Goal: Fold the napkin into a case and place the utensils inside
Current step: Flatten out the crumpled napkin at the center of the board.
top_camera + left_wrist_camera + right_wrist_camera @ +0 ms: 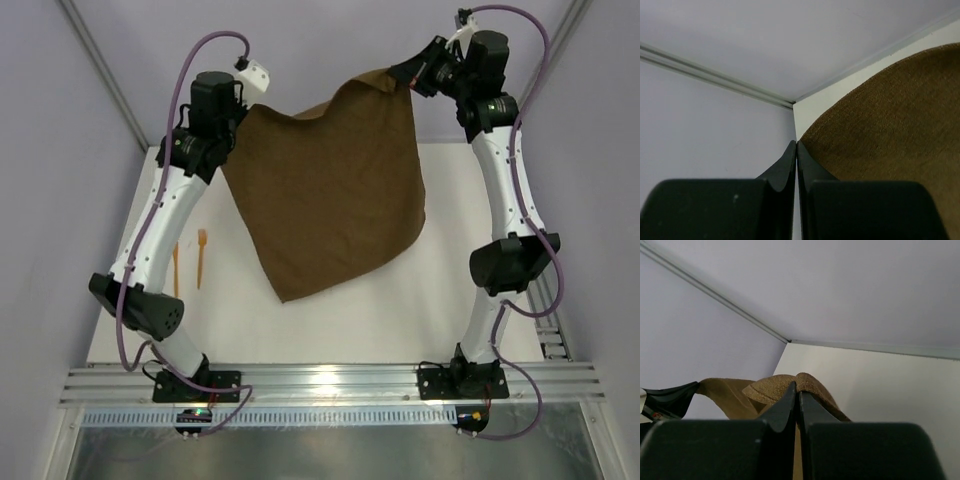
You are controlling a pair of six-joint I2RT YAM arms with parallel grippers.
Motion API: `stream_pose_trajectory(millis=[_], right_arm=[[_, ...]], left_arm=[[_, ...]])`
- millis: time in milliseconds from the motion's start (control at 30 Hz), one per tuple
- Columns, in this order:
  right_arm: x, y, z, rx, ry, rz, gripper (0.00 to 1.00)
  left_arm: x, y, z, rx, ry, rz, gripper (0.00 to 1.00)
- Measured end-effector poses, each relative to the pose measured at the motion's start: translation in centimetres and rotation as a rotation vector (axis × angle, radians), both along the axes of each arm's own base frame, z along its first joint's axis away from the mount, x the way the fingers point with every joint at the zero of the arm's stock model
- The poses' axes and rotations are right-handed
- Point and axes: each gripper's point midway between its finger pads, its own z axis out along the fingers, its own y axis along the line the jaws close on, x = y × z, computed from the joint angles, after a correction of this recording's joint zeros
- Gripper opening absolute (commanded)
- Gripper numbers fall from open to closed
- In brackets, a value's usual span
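Observation:
The dark brown napkin (330, 190) hangs unfolded in the air above the table, stretched between both grippers by its two upper corners. My left gripper (238, 104) is shut on the left corner; in the left wrist view the gripper (797, 145) has its jaws pressed together and the napkin (890, 130) spreads away to the right. My right gripper (398, 74) is shut on the right corner, and in the right wrist view the gripper (798, 390) has the napkin's hem (775, 387) curling over its tips. Two orange utensils, a plain piece (176, 268) and a fork (201, 258), lie beside the left arm. No case is in view.
The white table (350, 310) lies below the hanging cloth, whose lowest corner reaches toward its middle. Purple walls close in the back and sides. An aluminium rail (330, 380) carrying both arm bases runs along the near edge.

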Motion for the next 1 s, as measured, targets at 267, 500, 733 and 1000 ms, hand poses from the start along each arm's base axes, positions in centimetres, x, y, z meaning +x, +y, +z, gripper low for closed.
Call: stream_pose_trajectory(millis=[267, 500, 733, 1000], right_arm=[[1.4, -1.5, 3.3, 0.033, -0.088, -0.044, 0.03], [-0.2, -3.5, 4.2, -0.052, -0.164, -0.094, 0.03], [-4.2, -3.8, -11.1, -0.256, 0.070, -0.105, 0.03], [-16.6, -3.5, -37.6, -0.326, 0.663, -0.032, 0.03]], left_arm=[[1.6, 0.9, 5.6, -0.078, -0.159, 0.029, 0.00], [0.0, 0.7, 6.4, -0.093, -0.205, -0.026, 0.00], [-2.3, -0.8, -9.8, -0.035, 0.122, -0.155, 0.00], [-11.7, -2.0, -25.5, -0.053, 0.512, -0.369, 0.00]])
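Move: Both shut grippers still hold the napkin high by neighbouring corners. The board's centre lies roughly 3 cm back, 16 cm right and 42 cm below the left hand, and about 10 cm back, 14 cm left and 45 cm below the right. At board height, the orange fork lies some 7 cm back and 14 cm left of the left hand, with the knife about 10 cm back and 20 cm left of that hand. Both hands first ease about 2 cm forward and lift the hanging napkin, the left by some 8 cm and the right by 5, then swing down and back together towards the board, quickening as the far part of the cloth is laid out ahead of them. The left ends about 25 cm lower and 12 cm back while turning clockwise, the right nearly 38 cm lower and 17 cm back with its left side rolling down; both tip their fingers downward by 30 degrees or more and keep their pinch on the near corners. ##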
